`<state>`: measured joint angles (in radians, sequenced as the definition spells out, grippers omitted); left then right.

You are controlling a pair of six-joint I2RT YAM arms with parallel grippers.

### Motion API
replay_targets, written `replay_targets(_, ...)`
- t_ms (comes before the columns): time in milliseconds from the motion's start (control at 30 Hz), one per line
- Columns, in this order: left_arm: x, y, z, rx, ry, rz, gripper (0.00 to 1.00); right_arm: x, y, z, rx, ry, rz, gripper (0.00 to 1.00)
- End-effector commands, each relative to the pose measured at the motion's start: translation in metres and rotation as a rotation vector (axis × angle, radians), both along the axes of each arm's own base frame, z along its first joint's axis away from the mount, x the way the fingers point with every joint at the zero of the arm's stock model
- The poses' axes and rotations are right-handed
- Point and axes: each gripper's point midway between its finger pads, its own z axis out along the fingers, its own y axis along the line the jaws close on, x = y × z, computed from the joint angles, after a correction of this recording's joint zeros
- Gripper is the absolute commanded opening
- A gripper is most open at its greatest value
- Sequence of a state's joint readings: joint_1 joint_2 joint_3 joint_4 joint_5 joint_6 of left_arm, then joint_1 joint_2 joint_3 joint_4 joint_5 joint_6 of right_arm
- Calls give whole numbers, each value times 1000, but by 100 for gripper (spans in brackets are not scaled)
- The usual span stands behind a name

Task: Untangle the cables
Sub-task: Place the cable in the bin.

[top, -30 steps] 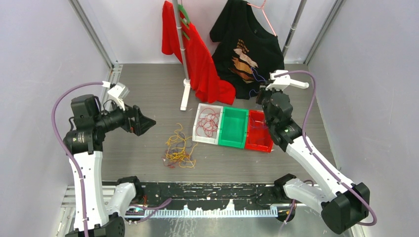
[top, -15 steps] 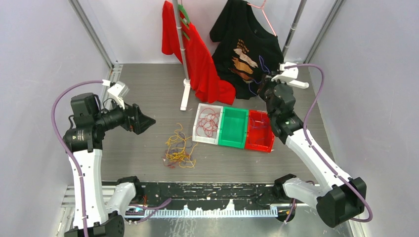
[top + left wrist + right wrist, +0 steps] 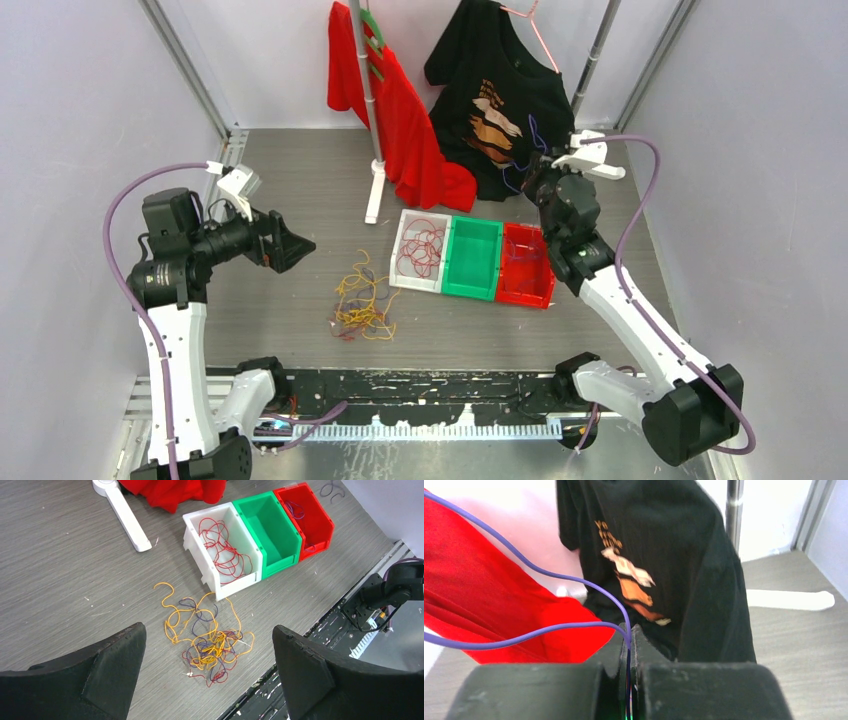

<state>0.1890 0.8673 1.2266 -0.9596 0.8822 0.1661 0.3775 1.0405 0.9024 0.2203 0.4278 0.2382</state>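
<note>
A tangle of yellow, purple and red cables [image 3: 362,305] lies on the grey table, left of the bins. My left gripper [image 3: 300,247] hovers open to the left of the tangle and holds nothing. In the left wrist view the tangle [image 3: 210,645] lies between the wide-apart fingertips of that gripper [image 3: 208,630], well below them. My right gripper [image 3: 540,178] is raised behind the red bin [image 3: 523,275], in front of the black shirt. It is shut on a purple cable [image 3: 549,575] that loops up and left out of the pinched jaws of the gripper [image 3: 629,629].
A white bin [image 3: 399,262] holds red cables, the green bin [image 3: 472,262] beside it looks bare, and the red bin has purple cable in it. A red shirt [image 3: 400,120] and black shirt [image 3: 500,90] hang on a rack with a white foot [image 3: 375,190].
My right arm has moved up a little, still holding the purple cable. The left arm has stayed where it was.
</note>
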Motion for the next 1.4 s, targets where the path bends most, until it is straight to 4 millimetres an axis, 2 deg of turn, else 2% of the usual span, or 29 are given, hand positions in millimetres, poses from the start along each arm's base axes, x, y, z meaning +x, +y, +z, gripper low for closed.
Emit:
replay_targets(0, -4, -3, 13, 19, -70, -28, 96, -1, -7, -16, 61, -1, -44, 1)
replay_targets(167, -4, -3, 13, 22, -74, -29, 97, 4, -7, -20, 91, 12, -62, 1)
replay_targets(400, -5, -3, 13, 16, -72, -31, 97, 11, 9, 4, 109, -15, -10, 1)
replay_targets(500, -4, -3, 14, 16, -73, -31, 97, 9, 21, 20, 82, -43, 24, 1)
replay_targets(633, -5, -3, 14, 15, -74, -32, 97, 5, 26, 41, 77, -81, 50, 1)
replay_targets(833, -4, -4, 13, 12, -72, -34, 97, 4, 29, 42, 69, -82, 64, 1)
replay_targets(900, -4, -4, 13, 14, -73, -33, 97, 3, 27, 35, 68, -70, 58, 1)
replay_targets(1233, -5, -2, 11, 32, -81, -36, 98, -11, 1, -55, -28, 69, -45, 1)
replay_targets(1367, -5, -3, 11, 30, -82, -38, 98, -19, -9, -80, -53, 105, -81, 1)
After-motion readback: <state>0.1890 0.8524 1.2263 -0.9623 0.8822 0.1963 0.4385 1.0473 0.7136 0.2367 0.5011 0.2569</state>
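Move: The right hand, already pinching the purple cable, is high over the far side of the bins. The red bin's middle is about 9 cm back, 1 cm left and 31 cm below it; the green bin is some 12 cm left, 9 cm back, equally low. The black T-shirt hangs roughly 12 cm ahead, 6 cm left and 8 cm lower. From the left hand, the red bin is about 42 cm right, 7 cm ahead and 28 cm down. Keeping the purple cable pinched in its shut fingers, the right hand bobs it above the red bin: it dips about 5 cm, swings back up and some 3 cm left, then sinks quickly by about 10 cm towards the bin, easing slightly back and right, with the fingers tipping down by nearly 10 degrees. ##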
